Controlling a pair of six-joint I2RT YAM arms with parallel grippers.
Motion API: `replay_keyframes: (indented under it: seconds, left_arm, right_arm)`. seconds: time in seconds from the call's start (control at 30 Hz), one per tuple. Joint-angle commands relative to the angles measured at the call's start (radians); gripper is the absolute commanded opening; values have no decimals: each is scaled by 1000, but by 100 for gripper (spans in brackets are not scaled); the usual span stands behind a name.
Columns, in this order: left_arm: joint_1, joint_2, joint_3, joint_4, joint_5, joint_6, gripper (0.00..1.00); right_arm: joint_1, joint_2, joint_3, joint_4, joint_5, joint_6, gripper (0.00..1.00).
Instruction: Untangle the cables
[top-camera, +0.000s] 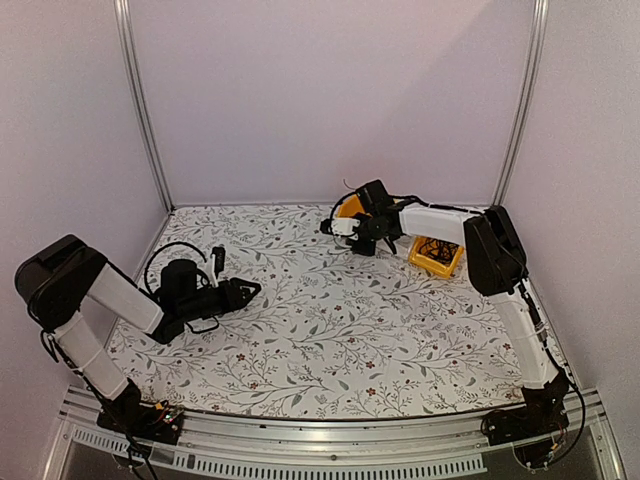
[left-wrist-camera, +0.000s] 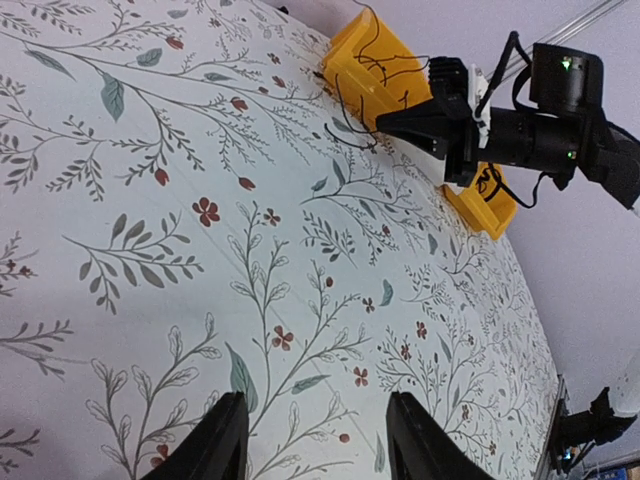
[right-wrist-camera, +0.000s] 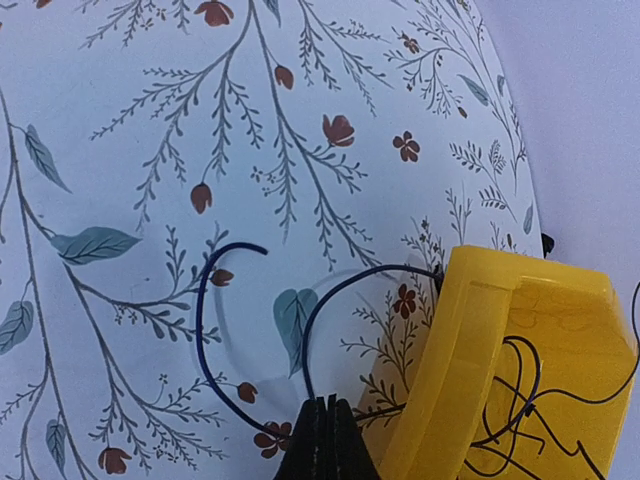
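Observation:
In the right wrist view my right gripper (right-wrist-camera: 325, 408) is shut on a thin black cable (right-wrist-camera: 204, 330), beside a yellow bin (right-wrist-camera: 470, 340). The cable curls in two loops over the floral table; one arc runs to the bin's corner. More tangled cables (right-wrist-camera: 525, 405) lie inside that bin. Seen from above, the right gripper (top-camera: 326, 228) sits at the back of the table by the bin (top-camera: 350, 207). My left gripper (top-camera: 255, 289) hovers low at the left, open, with nothing between its fingers (left-wrist-camera: 215, 440). The left wrist view shows the held cable (left-wrist-camera: 345, 118) hanging at the right gripper (left-wrist-camera: 385, 122).
A second yellow bin (top-camera: 440, 264) with a black wire clump (top-camera: 434, 247) stands at the back right, under the right arm. Pale walls and metal posts close the table's back and sides. The floral tablecloth (top-camera: 330, 330) covers the whole table.

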Motion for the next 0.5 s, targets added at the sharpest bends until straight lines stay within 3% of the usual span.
replay_keyframes:
  seconds: [0.0,0.2,0.3,0.47]
  left_arm:
    - [-4,12,-14,15,-9,-1,47]
    - [-4,37,-4,27,-5,-8,47]
    - [-3,52,1,41,3,-15,47]
    - [-4,50,0,42,4,-15,47]
  right_arm:
    - [2,-27,35,37,-3,-1,0]
    - [3,-108,32,15,-54,-10,3]
    - [11,-114,13,-11,-44,-63,34]
    - [17,-90,-20,-37,18,-148,41]
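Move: The loose loop of cable by the left yellow bin is right at my shut right fingertips, about 1 cm to their left and 2 cm below. That bin's middle is some 8 cm ahead and 1 cm right; the white bin about 5 cm ahead and 9 cm right; the other yellow bin roughly 18 cm right and 4 cm back. From my left hand the loop is about 18 cm ahead, 19 cm right and 5 cm lower. With my right hand I rise about 4.5 cm, almost straight up and away from the cable loop beside the left yellow bin, drifting a little left. Partway up I spread my shut fingers to some two fifths open, bringing no cable up with them. My left hand, empty and half open, sinks about 1.5 cm over bare table. ##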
